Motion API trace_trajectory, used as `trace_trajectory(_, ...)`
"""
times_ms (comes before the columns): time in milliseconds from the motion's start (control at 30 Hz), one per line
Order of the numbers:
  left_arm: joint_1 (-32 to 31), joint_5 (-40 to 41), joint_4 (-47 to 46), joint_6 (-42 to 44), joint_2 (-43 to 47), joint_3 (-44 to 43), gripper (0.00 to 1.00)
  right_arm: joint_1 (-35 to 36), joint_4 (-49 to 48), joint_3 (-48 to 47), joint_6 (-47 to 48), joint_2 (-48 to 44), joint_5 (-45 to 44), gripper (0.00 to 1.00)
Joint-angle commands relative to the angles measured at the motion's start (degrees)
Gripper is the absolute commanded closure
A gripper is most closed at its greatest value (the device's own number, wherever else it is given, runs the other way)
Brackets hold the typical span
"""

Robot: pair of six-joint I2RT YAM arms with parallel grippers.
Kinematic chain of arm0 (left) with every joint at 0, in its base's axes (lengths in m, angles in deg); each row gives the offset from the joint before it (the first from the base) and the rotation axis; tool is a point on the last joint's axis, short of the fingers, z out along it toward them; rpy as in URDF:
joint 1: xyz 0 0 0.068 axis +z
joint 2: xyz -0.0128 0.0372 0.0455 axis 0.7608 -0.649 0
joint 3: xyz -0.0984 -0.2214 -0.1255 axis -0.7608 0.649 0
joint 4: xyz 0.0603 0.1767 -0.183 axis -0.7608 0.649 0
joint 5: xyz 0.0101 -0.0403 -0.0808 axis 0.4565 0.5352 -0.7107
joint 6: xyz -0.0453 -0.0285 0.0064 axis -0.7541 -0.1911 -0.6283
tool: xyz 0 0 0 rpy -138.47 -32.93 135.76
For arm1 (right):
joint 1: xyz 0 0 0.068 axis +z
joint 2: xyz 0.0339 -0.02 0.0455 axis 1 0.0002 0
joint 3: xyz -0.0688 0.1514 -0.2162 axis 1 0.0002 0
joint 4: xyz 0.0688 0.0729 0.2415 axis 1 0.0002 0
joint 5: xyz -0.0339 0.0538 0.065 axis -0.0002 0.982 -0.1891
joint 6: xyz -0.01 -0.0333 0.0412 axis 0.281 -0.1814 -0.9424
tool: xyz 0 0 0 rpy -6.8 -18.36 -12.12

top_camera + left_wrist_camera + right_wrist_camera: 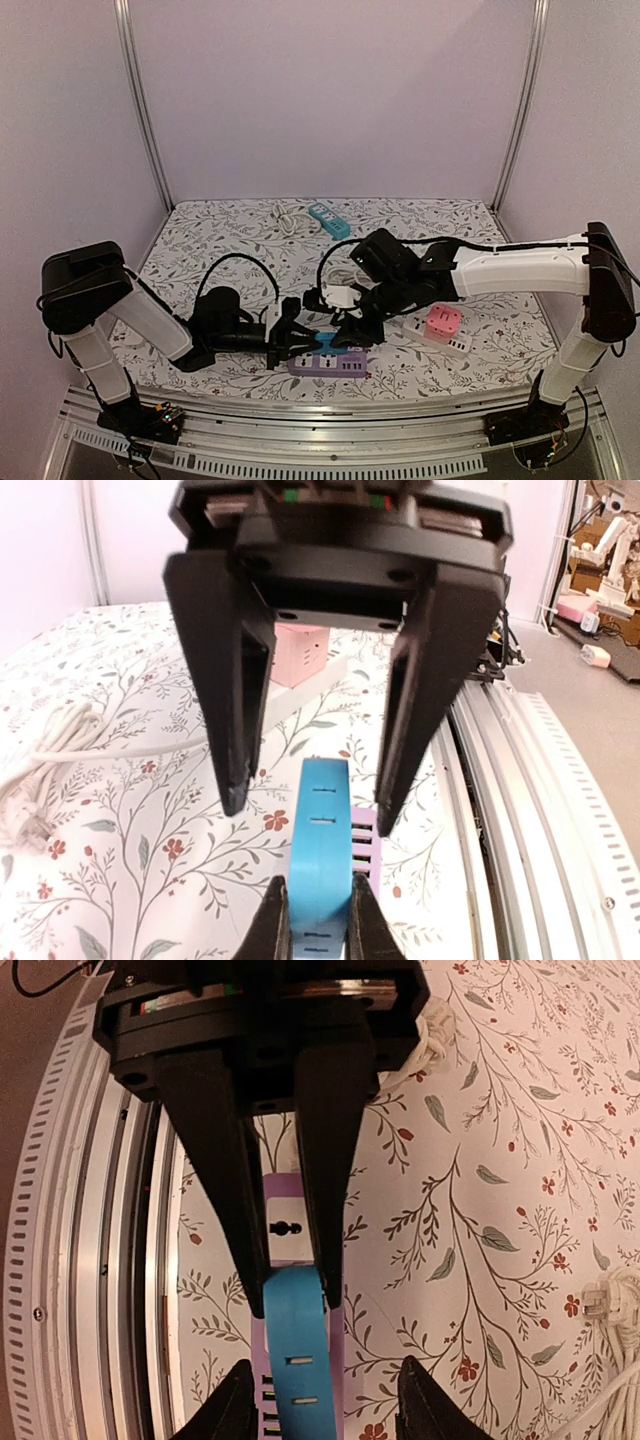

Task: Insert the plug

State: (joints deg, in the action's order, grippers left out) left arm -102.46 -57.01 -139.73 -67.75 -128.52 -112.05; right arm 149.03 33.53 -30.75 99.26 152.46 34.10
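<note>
The plug is a blue piece (320,845) with paired slots on its face. It hangs just above a purple power strip (285,1222) lying by the table's front edge (328,364). My left gripper (318,920) is shut on the plug's near end, both fingertips pressed to its sides. My right gripper (330,1400) is open, its fingers apart on either side of the plug's other end without touching it. In the top view the two grippers meet nose to nose, the left gripper (298,340) and the right gripper (350,335), with the plug (325,343) between them.
A pink cube socket (443,320) sits on a white power strip (455,345) to the right. A second blue strip (330,220) and a coiled white cable (285,213) lie at the back. More white cable (40,770) is in the middle, behind the grippers, and a metal rail (530,810) runs along the front.
</note>
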Motion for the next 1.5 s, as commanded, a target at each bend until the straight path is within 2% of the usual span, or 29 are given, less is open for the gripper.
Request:
trace_trajectory(0,-0.95,1.51,-0.13,0.38,-0.09,1.55,1.0,-1.69,-4.63,1.37,-2.6,-1.26,2.78,0.56)
trace_trajectory(267,-0.96,3.29,-2.42,-0.81,-0.39,2.42,1.0,-2.19,-4.51,1.38,-3.22,1.93,3.95,0.74)
trace_trajectory(433,-1.01,2.92,-4.79,-1.43,-0.58,2.41,1.0,-2.43,-4.19,1.42,-3.22,2.85,4.62,0.62)
trace_trajectory(600,-1.45,2.73,-5.78,-1.57,-0.52,2.27,1.0,-2.62,-4.05,3.66,-3.8,2.43,4.72,0.6)
trace_trajectory(800,-2.15,2.92,-5.54,-2.65,-0.54,2.14,1.0,-2.97,-6.94,5.49,-4.97,0.63,6.46,0.89)
trace_trajectory(967,-2.21,3.63,-4.74,-4.75,-1.08,1.96,1.0,-2.98,-7.39,5.02,-5.03,-0.41,7.51,1.0)
trace_trajectory(1200,-1.65,4.04,-5.02,0.66,-2.87,1.1,1.0,-2.97,-10.27,5.36,-5.42,-1.02,1.26,1.0)
trace_trajectory(1467,0.19,1.9,-3.0,5.9,-4.39,-0.03,1.0,-3.02,-10.14,4.42,-3.07,0.74,-0.33,1.0)
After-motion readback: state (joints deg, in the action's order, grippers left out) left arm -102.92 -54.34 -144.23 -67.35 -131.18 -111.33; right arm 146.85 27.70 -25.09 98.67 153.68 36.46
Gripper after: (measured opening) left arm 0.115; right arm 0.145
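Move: The blue plug is in the left fingers by its left end, its middle about 3 cm to that hand's right, nearly level. From the open right hand the plug's middle lies some 3 cm left and 3 cm below. The purple strip's middle is also 3 cm left of the right hand, about 1 cm back and 9 cm below; the pink plug on the white strip stands roughly 22 cm right of that hand, 6 cm ahead and 6 cm below. The blue plug, held nearly still over the purple strip by the left fingers, is taken again by the right hand at its free right end. The open right hand first drifts up and forward by under 1 cm, then sinks about 3 cm net and slightly right, its fingers closing to pinch the plug, and stays there. ##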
